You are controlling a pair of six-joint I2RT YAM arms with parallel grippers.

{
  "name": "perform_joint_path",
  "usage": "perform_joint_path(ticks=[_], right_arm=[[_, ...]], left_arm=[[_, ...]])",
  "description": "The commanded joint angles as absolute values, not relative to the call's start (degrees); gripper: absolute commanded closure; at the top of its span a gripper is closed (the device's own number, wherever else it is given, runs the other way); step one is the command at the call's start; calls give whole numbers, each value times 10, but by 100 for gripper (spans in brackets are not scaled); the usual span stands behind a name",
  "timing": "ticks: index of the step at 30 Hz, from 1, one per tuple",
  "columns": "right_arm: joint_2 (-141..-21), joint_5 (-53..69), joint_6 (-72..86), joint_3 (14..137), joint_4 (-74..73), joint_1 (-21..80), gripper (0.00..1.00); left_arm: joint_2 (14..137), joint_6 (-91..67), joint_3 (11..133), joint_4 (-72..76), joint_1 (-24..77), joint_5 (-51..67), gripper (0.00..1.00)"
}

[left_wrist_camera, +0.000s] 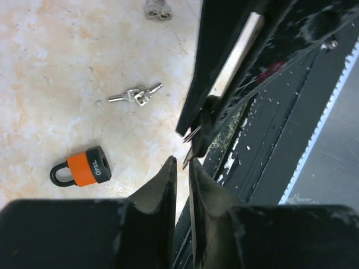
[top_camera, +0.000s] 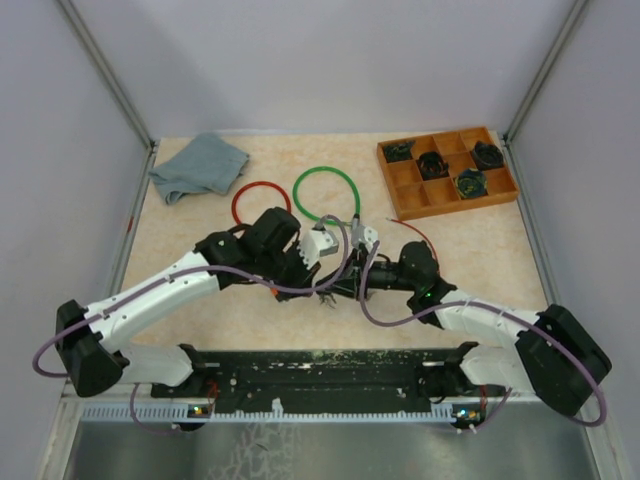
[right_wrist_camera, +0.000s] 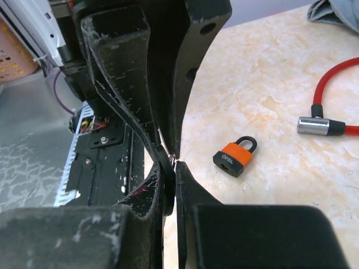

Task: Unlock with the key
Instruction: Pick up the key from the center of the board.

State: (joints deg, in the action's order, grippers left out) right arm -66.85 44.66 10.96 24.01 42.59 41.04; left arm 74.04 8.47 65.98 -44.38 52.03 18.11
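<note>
An orange and black padlock [left_wrist_camera: 84,166] marked OPEL lies shut on the table, also in the right wrist view [right_wrist_camera: 235,157]; the arms hide it in the top view. My right gripper [right_wrist_camera: 170,168] is shut on the black head of a key [right_wrist_camera: 167,188], held above the table near its front edge. The key's blade [left_wrist_camera: 189,152] points at my left gripper [left_wrist_camera: 182,162], whose tips are opening at the blade end. The two grippers meet tip to tip at the table's middle [top_camera: 338,283]. The padlock lies apart from both.
A loose bunch of silver keys [left_wrist_camera: 134,95] lies beyond the padlock. A red cable lock [top_camera: 262,205], a green cable lock [top_camera: 326,193], a grey cloth [top_camera: 200,165] and a wooden compartment tray [top_camera: 445,172] sit at the back. The black base rail [top_camera: 330,365] runs along the front.
</note>
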Motion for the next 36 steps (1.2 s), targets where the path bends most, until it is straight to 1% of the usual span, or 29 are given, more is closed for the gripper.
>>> perform_joint_path(ticks=[1, 5, 9, 12, 14, 19, 26, 33, 36], right_arm=[[-633, 430, 169, 227, 502, 398, 100], [-608, 335, 229, 206, 512, 398, 100], [-593, 271, 307, 179, 570, 399, 100], [-587, 229, 351, 165, 595, 403, 100], [-587, 201, 373, 157, 604, 406, 100], [-583, 148, 440, 125, 671, 407, 100], [-583, 134, 474, 120, 704, 420, 100], [-592, 136, 495, 119, 732, 430, 100], [-593, 134, 501, 117, 741, 432, 100]], left_arm=[[694, 26, 629, -349, 523, 108, 76], [614, -58, 538, -179, 521, 63, 67], [538, -118, 432, -7, 521, 36, 60], [505, -156, 383, 99, 521, 43, 59], [500, -178, 358, 158, 521, 56, 59], [492, -243, 286, 290, 521, 42, 60], [489, -333, 215, 418, 520, -1, 59], [538, -386, 196, 520, 520, 7, 58], [556, -400, 195, 542, 520, 4, 58]])
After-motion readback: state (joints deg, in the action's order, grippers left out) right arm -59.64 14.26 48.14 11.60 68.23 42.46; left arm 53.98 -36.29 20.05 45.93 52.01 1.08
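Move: The key is already pinched in the right hand's fingers, practically at its hand point, and lies within about 1 cm to the right of and below the left hand point, between left fingers that are already parting. From the left hand, the silver keys lie on the board about 6 cm ahead, 3 cm right and 14 cm below; the orange padlock lies some 7 cm ahead, 7 cm left and equally low. The left hand opens further to a bit under half, leaves the key and climbs about 8 cm while going some 4 cm forward, its fingers swinging up by roughly 65 degrees from slanting down to about level, towards the right hand, and turning counter-clockwise. The right hand keeps its pinch on the key and carries it up about 6 cm, drawing off to the right and a little forward, as its fingers tip upward and swing clockwise towards the front. ##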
